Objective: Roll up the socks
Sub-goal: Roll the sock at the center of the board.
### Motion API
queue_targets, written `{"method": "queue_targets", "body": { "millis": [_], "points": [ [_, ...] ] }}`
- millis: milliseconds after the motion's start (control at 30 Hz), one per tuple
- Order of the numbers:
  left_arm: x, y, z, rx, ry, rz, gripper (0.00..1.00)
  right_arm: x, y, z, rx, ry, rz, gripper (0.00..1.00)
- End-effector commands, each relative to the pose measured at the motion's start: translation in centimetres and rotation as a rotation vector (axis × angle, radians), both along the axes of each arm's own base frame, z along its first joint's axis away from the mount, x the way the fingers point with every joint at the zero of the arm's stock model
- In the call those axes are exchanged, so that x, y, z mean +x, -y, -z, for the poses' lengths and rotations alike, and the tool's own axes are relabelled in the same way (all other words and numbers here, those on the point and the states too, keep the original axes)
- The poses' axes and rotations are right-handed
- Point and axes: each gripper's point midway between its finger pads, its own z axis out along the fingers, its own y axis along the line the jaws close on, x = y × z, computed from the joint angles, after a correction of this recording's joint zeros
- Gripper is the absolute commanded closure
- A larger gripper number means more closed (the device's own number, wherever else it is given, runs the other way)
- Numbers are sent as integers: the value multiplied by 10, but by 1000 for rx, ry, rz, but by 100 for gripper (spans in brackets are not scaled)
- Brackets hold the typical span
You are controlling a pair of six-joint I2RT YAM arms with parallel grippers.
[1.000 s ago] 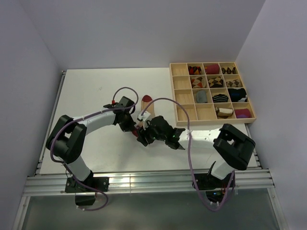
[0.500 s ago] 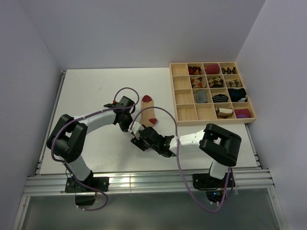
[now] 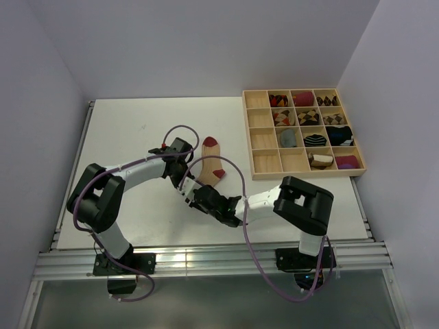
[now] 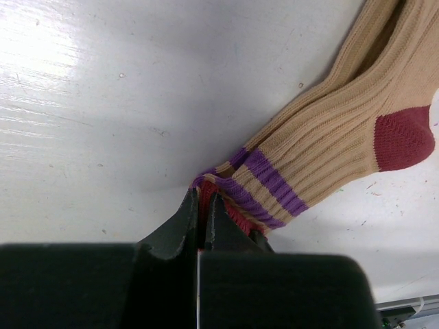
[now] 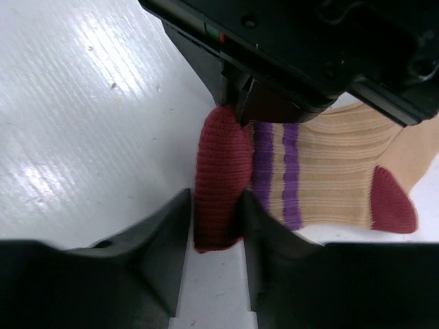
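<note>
Two beige socks [image 3: 212, 168] with dark-red toes and heels lie stacked flat on the white table, toes pointing away. In the left wrist view the socks show purple stripes, and my left gripper [image 4: 203, 200] is shut on the edge of their cuffs. The left gripper [image 3: 184, 179] sits at the socks' near end. My right gripper [image 3: 195, 199] comes in from the right side. Its jaws [image 5: 216, 212] press on both sides of the folded red cuff band [image 5: 219, 164], just below the left gripper's fingertips [image 5: 241, 110].
A wooden compartment tray [image 3: 247, 137] stands at the right back, holding several rolled sock bundles. Both forearms and their cables cross the table's middle. The table's near edge [image 3: 206, 241] runs close behind the right arm.
The right arm has come down and turned at the socks' cuffs. Its jaws have narrowed onto the red band. The left gripper has kept its hold and place.
</note>
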Motion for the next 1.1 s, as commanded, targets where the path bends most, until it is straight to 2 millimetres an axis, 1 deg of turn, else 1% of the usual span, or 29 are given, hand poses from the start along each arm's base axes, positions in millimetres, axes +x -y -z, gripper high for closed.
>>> {"method": "queue_targets", "body": {
  "millis": [0, 67, 100, 133, 167, 233, 267, 300, 333, 367, 400, 433, 467, 500, 533, 567, 600, 633, 700, 733, 767, 800, 833, 867, 900, 933, 967, 1000, 1067],
  "points": [
    [6, 4, -8, -8, 13, 19, 100, 8, -13, -16, 40, 56, 17, 64],
    [6, 5, -6, -10, 10, 20, 100, 7, -12, -14, 37, 50, 16, 79],
    [7, 4, -7, -13, 13, 12, 99, 4, -13, -13, 47, 36, 13, 93],
    [6, 4, -7, -13, 17, 8, 98, 3, -12, -12, 50, 26, 10, 98],
    [7, 3, -8, -16, 24, -2, 97, 1, -12, -11, 50, 12, 5, 100],
    [7, 3, -14, -42, 46, -26, 88, -4, -16, -9, 80, -49, -21, 100],
    [11, -2, -15, -29, 70, -51, 85, -7, -14, -6, 78, -80, -28, 100],
    [13, -4, -18, -36, 81, -77, 81, -9, -16, -6, 109, -132, -44, 100],
    [14, -9, -22, -33, 106, -98, 78, -10, -14, -4, 114, -164, -45, 100],
    [16, -14, -24, -34, 120, -121, 73, -10, -13, -5, 127, -190, -48, 100],
    [18, -16, -34, -53, 148, -146, 70, -18, -18, -8, 166, -253, -87, 100],
    [18, -20, -33, -56, 157, -166, 68, -14, -16, -9, 189, -289, -87, 100],
    [21, -26, -36, -62, 168, -195, 62, -17, -15, -8, 200, -333, -111, 100],
    [23, -28, -46, -89, 194, -228, 58, -19, -15, -9, 242, -394, -97, 100],
    [24, -32, -46, -96, 211, -250, 55, -19, -14, -11, 284, -459, -130, 100],
    [25, -37, -48, -106, 224, -275, 47, -19, -13, -14, 315, -500, -139, 100],
    [24, -41, -54, -125, 243, -303, 44, -26, -16, -14, 346, -586, -171, 100],
    [28, -42, -60, -144, 273, -314, 39, -17, -10, -13, 364, -626, -153, 100],
    [25, -43, -66, -173, 307, -316, 37, -13, -12, -13, 402, -718, -149, 100],
    [25, -43, -68, -183, 323, -311, 36, -12, -9, -17, 433, -775, -168, 100],
    [26, -39, -76, -220, 352, -300, 36, -10, -11, -15, 460, -841, -147, 100],
    [19, -40, -69, -227, 343, -294, 36, -9, -10, -15, 481, -882, -144, 100],
    [20, -36, -73, -258, 369, -288, 36, -7, -9, -21, 523, -926, -174, 100],
    [16, -34, -71, -282, 365, -287, 37, -7, -8, -15, 543, -990, -138, 100],
    [8, -37, -65, -287, 363, -288, 37, -3, -7, -14, 557, -1012, -125, 100],
    [5, -35, -64, -298, 369, -284, 37, -3, -7, -16, 574, -1035, -133, 100],
    [5, -33, -67, -321, 389, -285, 37, 1, -2, -10, 590, -1079, -83, 100],
    [0, -34, -60, -317, 381, -282, 37, 3, 0, -7, 596, -1097, -66, 100],
    [-3, -31, -58, -329, 385, -274, 37, 7, 5, -1, 611, -1141, -11, 100]
  ]
}}
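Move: The sock's rolled cuff is already pinched at its far left end by the left hand; its middle is about 2 cm back and 2 cm right of those fingers. The right fingers stand half open around its near right end, with the cuff's middle roughly 2 cm ahead and 2 cm left of them, at about finger height. From the right hand, the red heel is about 7 cm ahead and 8 cm right, the red toe some 17 cm ahead and 5 cm right. The right fingers shut on the near right end of the rolled cuff and keep their pinch, nearly in place, while the wrist rolls its top side forward and swings round some 65 degrees, until the fingers point left and slightly down. The left fingers open off the cuff; that hand goes about 5 cm left and 6 cm up, then draws back and sinks slightly. ##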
